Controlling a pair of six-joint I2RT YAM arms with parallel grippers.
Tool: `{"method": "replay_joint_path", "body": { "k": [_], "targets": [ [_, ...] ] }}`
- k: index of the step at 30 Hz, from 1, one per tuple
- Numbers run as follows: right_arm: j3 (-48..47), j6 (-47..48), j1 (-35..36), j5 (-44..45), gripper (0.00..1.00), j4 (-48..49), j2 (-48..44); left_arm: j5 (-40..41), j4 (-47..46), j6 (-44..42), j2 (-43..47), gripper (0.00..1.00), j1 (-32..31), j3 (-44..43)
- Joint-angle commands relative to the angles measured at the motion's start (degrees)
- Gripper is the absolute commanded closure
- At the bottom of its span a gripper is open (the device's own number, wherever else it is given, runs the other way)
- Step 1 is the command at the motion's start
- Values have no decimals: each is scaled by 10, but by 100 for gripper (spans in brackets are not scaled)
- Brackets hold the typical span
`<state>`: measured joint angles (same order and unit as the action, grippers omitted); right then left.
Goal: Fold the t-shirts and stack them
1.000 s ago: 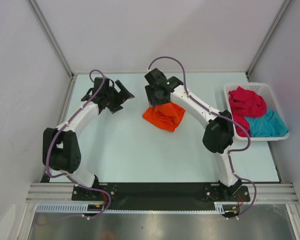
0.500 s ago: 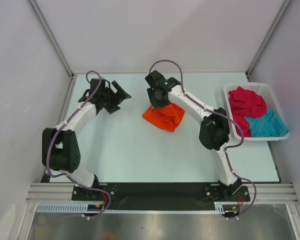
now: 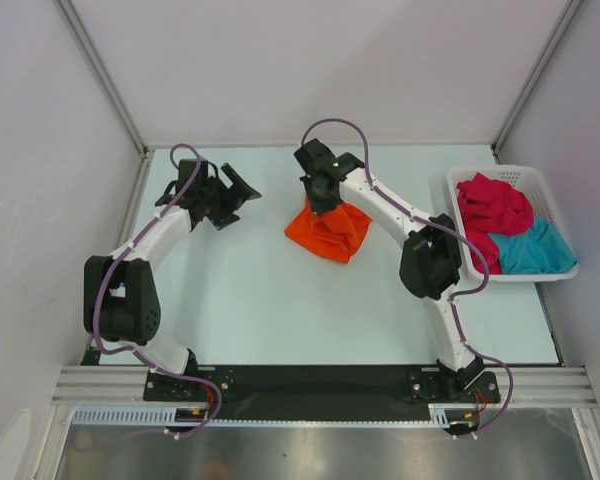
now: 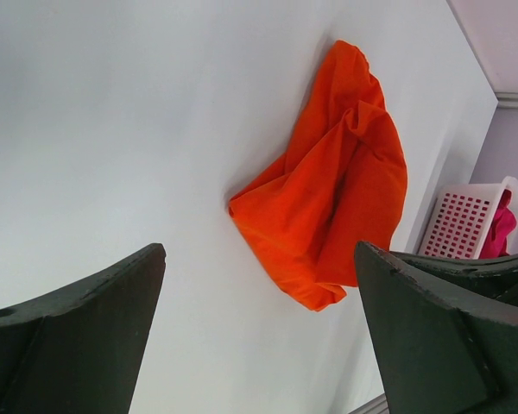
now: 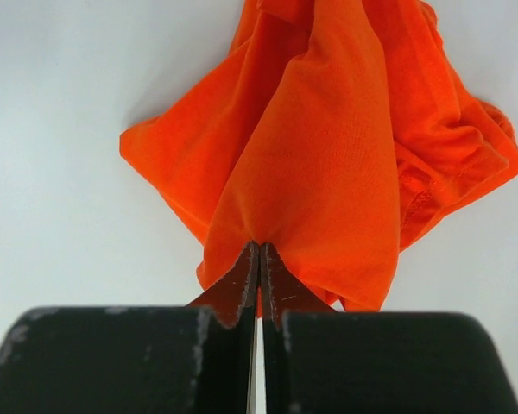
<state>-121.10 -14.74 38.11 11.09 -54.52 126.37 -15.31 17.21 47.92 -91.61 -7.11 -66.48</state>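
The orange t-shirt point(image 3: 328, 231) lies crumpled at the middle of the table, seen close up in the right wrist view point(image 5: 328, 147) and from the side in the left wrist view point(image 4: 332, 190). My right gripper point(image 3: 321, 203) is shut on a pinch of its cloth at the far edge, fingertips meeting point(image 5: 259, 250). My left gripper point(image 3: 230, 195) hangs open to the left of the shirt, apart from it, its wide jaws framing bare table point(image 4: 259, 285). The red t-shirt point(image 3: 492, 208) and the teal t-shirt point(image 3: 532, 250) lie bunched in the basket.
A white lattice basket point(image 3: 512, 176) stands at the right edge of the table, also glimpsed in the left wrist view point(image 4: 466, 228). Grey walls enclose the table on the left, back and right. The black base rail point(image 3: 310, 382) runs along the near edge.
My right gripper has closed on the orange t-shirt's far edge, and the cloth now peaks up at the pinch. The left gripper has drifted slightly left, still open.
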Motion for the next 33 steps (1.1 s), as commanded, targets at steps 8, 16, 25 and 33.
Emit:
{"method": "replay_joint_path", "body": {
  "k": [8,16,25,33],
  "targets": [
    [-38,35,-67,50,100,-12,-7,-11,-17,-13,12,5,10,7],
    [-59,54,-118,100,100,-15,43,-12,-17,-15,11,5,12,6],
    [-113,67,-125,110,52,-24,88,-11,-15,-19,6,5,13,8],
    [-130,78,-107,144,44,-37,18,-18,-46,-5,-1,4,10,39]
  ]
}}
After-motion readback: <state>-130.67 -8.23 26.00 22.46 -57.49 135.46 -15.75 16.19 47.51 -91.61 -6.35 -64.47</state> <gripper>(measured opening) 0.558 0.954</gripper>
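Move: The right hand already pinches a raised fold of the orange t-shirt; the laying spot for it is about 8 cm ahead, 12 cm to its right and 4 cm lower. The shirt's right corner lies roughly 3 cm ahead and 12 cm right, its left corner about 1 cm ahead and 10 cm left, its near corner some 8 cm back and 5 cm right. From the left hand, the laying spot is about 8 cm ahead, 29 cm right. Right hand draws the pinched fold about 12 cm right and 8 cm forward, dips, opens, then rises slightly. ##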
